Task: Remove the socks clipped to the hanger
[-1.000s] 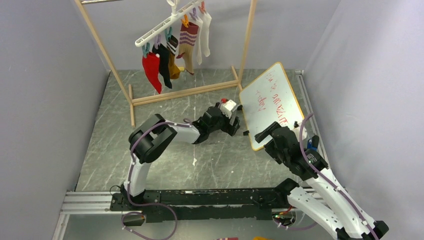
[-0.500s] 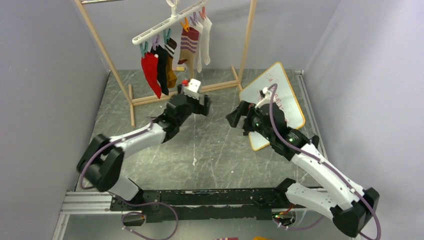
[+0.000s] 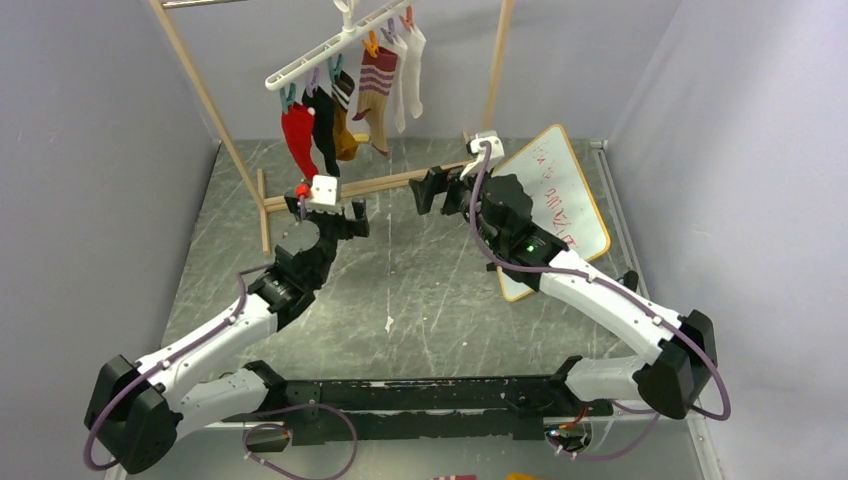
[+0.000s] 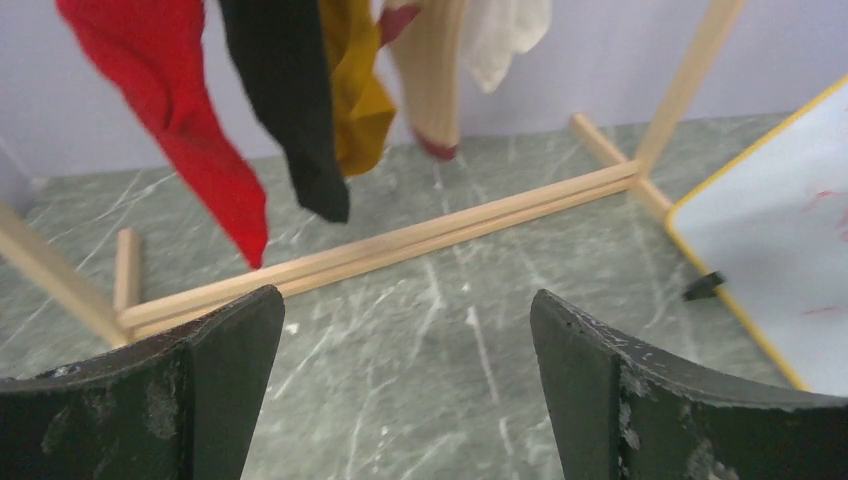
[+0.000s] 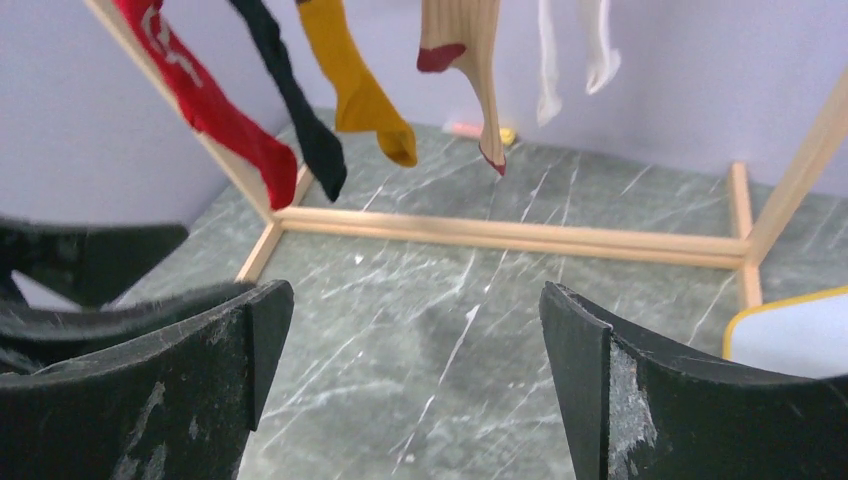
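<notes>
The white hanger [image 3: 330,50] hangs tilted from the wooden rack, with the socks clipped along it: red [image 3: 300,140], black [image 3: 325,135], mustard [image 3: 346,135], striped [image 3: 377,85] and two long white [image 3: 406,70]. My left gripper [image 3: 328,207] stands open low in front of the red and black socks, nothing between its fingers [image 4: 405,300]. The red sock [image 4: 190,130] and black sock [image 4: 290,110] dangle above and beyond it. My right gripper [image 3: 432,190] is open and empty too [image 5: 415,293], facing the sock toes [image 5: 365,100] from the right.
The rack's wooden base bar [image 3: 390,183] crosses the floor just beyond both grippers, with slanted posts [image 3: 205,95] either side. A whiteboard [image 3: 555,200] lies at the right behind my right arm. The left arm's dark fingers [image 5: 90,260] show at the right wrist view's left edge.
Both arms have stretched out from a folded pose near the whiteboard to the rack. The left gripper swung left and forward; the right moved forward and left. Both stayed open.
</notes>
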Controlling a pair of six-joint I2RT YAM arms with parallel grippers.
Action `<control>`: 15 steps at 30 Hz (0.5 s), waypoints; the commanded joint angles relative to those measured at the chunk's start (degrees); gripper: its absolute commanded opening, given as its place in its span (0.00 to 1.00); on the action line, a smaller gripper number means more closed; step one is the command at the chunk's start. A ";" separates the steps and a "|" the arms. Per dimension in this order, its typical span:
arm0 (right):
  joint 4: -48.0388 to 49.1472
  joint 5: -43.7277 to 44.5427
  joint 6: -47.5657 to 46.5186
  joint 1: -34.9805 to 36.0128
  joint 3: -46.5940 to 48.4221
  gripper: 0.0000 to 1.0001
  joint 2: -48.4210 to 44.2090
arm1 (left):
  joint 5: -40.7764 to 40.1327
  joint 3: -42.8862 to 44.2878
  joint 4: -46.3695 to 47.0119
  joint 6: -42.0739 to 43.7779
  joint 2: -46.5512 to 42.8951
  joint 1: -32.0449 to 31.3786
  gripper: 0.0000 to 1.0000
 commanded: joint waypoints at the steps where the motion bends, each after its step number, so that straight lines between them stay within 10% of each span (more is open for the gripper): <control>1: 10.38 -2.60 -4.12 -2.96 1.46 1.00 2.07 | -8.37 -2.98 1.03 2.70 0.62 1.14 0.98; 15: 12.10 -13.02 -5.71 -6.86 7.65 1.00 11.83 | 10.22 -2.98 6.72 -3.83 5.68 21.78 0.98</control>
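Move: The red sock's middle is about 16 cm ahead of the left gripper, 7 cm to its left and 6 cm above; the black sock hangs roughly 18 cm straight ahead of that gripper. From the right gripper, the striped sock is about 28 cm ahead, 13 cm left and 3 cm higher, with the yellow sock some 23 cm ahead and 20 cm left, and the near white sock 31 cm ahead and 8 cm left. Bring the left gripper about 10 cm left and some 6 cm down, easing it forward as well, to sit low in front of the red sock, turning it about 15 degrees counter-clockwise and tipping it slightly down. Meanwhile reach the right gripper some 5 cm forward, then a little left, towards the striped sock. Keep both open and touch nothing yet. ##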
